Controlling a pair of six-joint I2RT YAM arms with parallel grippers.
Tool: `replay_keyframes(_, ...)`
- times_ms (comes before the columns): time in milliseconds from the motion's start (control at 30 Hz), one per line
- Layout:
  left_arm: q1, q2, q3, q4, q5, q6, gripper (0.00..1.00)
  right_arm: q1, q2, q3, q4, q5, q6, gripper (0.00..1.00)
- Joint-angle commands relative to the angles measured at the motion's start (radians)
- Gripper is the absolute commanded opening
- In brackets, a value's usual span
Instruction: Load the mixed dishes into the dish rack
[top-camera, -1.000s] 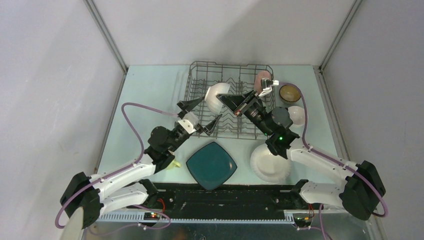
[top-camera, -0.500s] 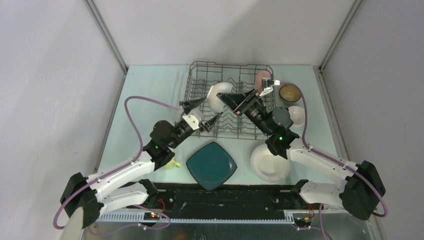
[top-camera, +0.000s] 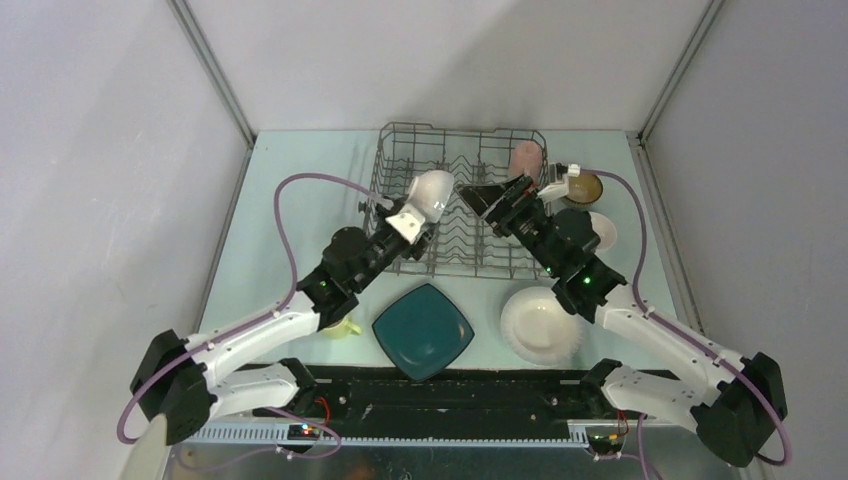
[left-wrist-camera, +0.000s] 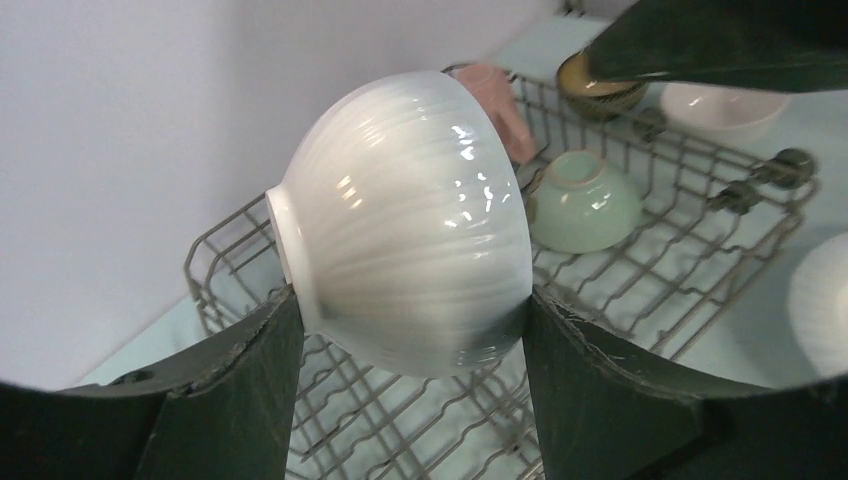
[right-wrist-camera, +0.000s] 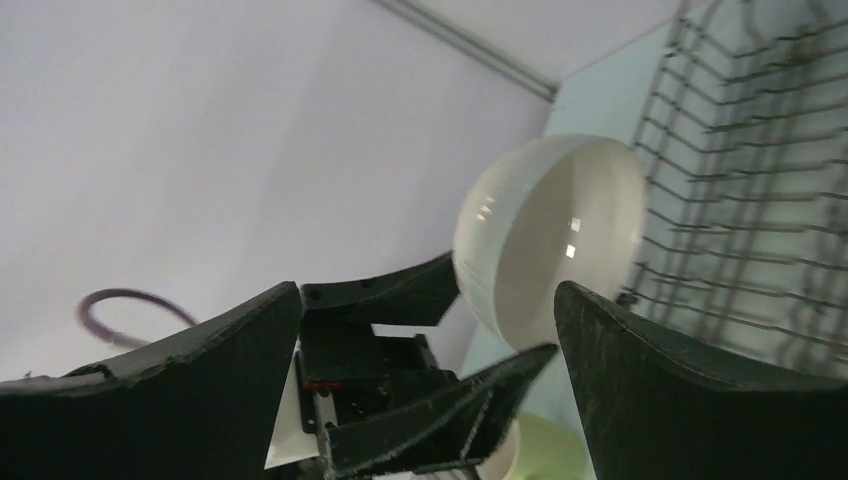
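Note:
A white ribbed bowl (left-wrist-camera: 405, 255) hangs on its side over the left part of the dish rack (top-camera: 386, 160), with my left gripper (left-wrist-camera: 410, 320) shut on its rim and base. From above, that white bowl (top-camera: 432, 190) is beside my right gripper (top-camera: 495, 190), which stands wide open and apart from it. In the right wrist view the bowl (right-wrist-camera: 550, 230) sits beyond the spread jaws of my right gripper (right-wrist-camera: 425, 300). A pale green bowl (left-wrist-camera: 585, 200) and a pink mug (top-camera: 524, 158) are in the rack. The teal square plate (top-camera: 423, 330) and white round plate (top-camera: 540, 322) lie on the table.
A brown bowl (top-camera: 583, 186) and another white bowl (top-camera: 603, 230) sit right of the rack. A yellow-green mug (top-camera: 343, 326) lies beside my left arm. Grey walls close in on both sides and behind.
My right gripper opened, let go of the white bowl and drew back to the right. My left gripper closed on the bowl and now carries it alone.

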Motion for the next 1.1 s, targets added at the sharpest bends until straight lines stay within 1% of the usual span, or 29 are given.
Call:
replay_keyframes(0, 0.000, 0.067, 0.144, -0.022, -0.150, 0.099, 0.00, -0.038, -0.058, 0.019, -0.221, 0.107, -0.025, 1.00)
replay_keyframes(100, 0.021, 0.163, 0.252, -0.133, -0.183, 0.161, 0.00, -0.066, -0.110, -0.002, -0.304, 0.149, -0.051, 1.00)
replay_keyframes(233, 0.113, 0.296, 0.399, -0.337, -0.126, 0.215, 0.00, -0.082, -0.199, -0.038, -0.375, 0.238, -0.098, 1.00)
replay_keyframes(300, 0.147, 0.367, 0.478, -0.399, -0.105, 0.250, 0.00, -0.094, -0.239, -0.046, -0.421, 0.272, -0.124, 0.99)
replay_keyframes(467, 0.201, 0.520, 0.619, -0.450, -0.151, 0.402, 0.00, -0.132, -0.312, -0.065, -0.477, 0.267, -0.152, 0.99)
replay_keyframes(533, 0.232, 0.604, 0.685, -0.467, -0.135, 0.437, 0.00, -0.137, -0.327, -0.066, -0.488, 0.263, -0.165, 0.99)
replay_keyframes(633, 0.284, 0.685, 0.817, -0.576, -0.063, 0.479, 0.00, -0.143, -0.338, -0.066, -0.499, 0.262, -0.182, 0.99)
replay_keyframes(733, 0.313, 0.777, 0.911, -0.610, -0.040, 0.551, 0.00, -0.152, -0.345, -0.066, -0.505, 0.257, -0.197, 0.99)
replay_keyframes(833, 0.331, 0.842, 0.971, -0.620, -0.024, 0.608, 0.00, -0.155, -0.342, -0.066, -0.499, 0.254, -0.217, 0.99)
replay_keyframes(933, 0.353, 0.924, 1.057, -0.659, 0.008, 0.636, 0.00, -0.158, -0.336, -0.066, -0.491, 0.253, -0.232, 0.99)
replay_keyframes(1067, 0.368, 1.019, 1.136, -0.685, 0.032, 0.682, 0.00, -0.160, -0.321, -0.066, -0.477, 0.259, -0.258, 0.98)
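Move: The left hand already holds the white bowl; its goal, the rack's far-left corner, lies about 27 cm ahead, 5 cm left and 17 cm below. From that hand, the pink mug is roughly 24 cm ahead and 28 cm right, and the green bowl some 6 cm ahead and 24 cm right, both about 20 cm down. From the empty right hand the corner is about 28 cm ahead, 17 cm left and 24 cm below. Left hand carries the white bowl some 25 cm forward and down towards the far-left corner; right withdraws rightward. ##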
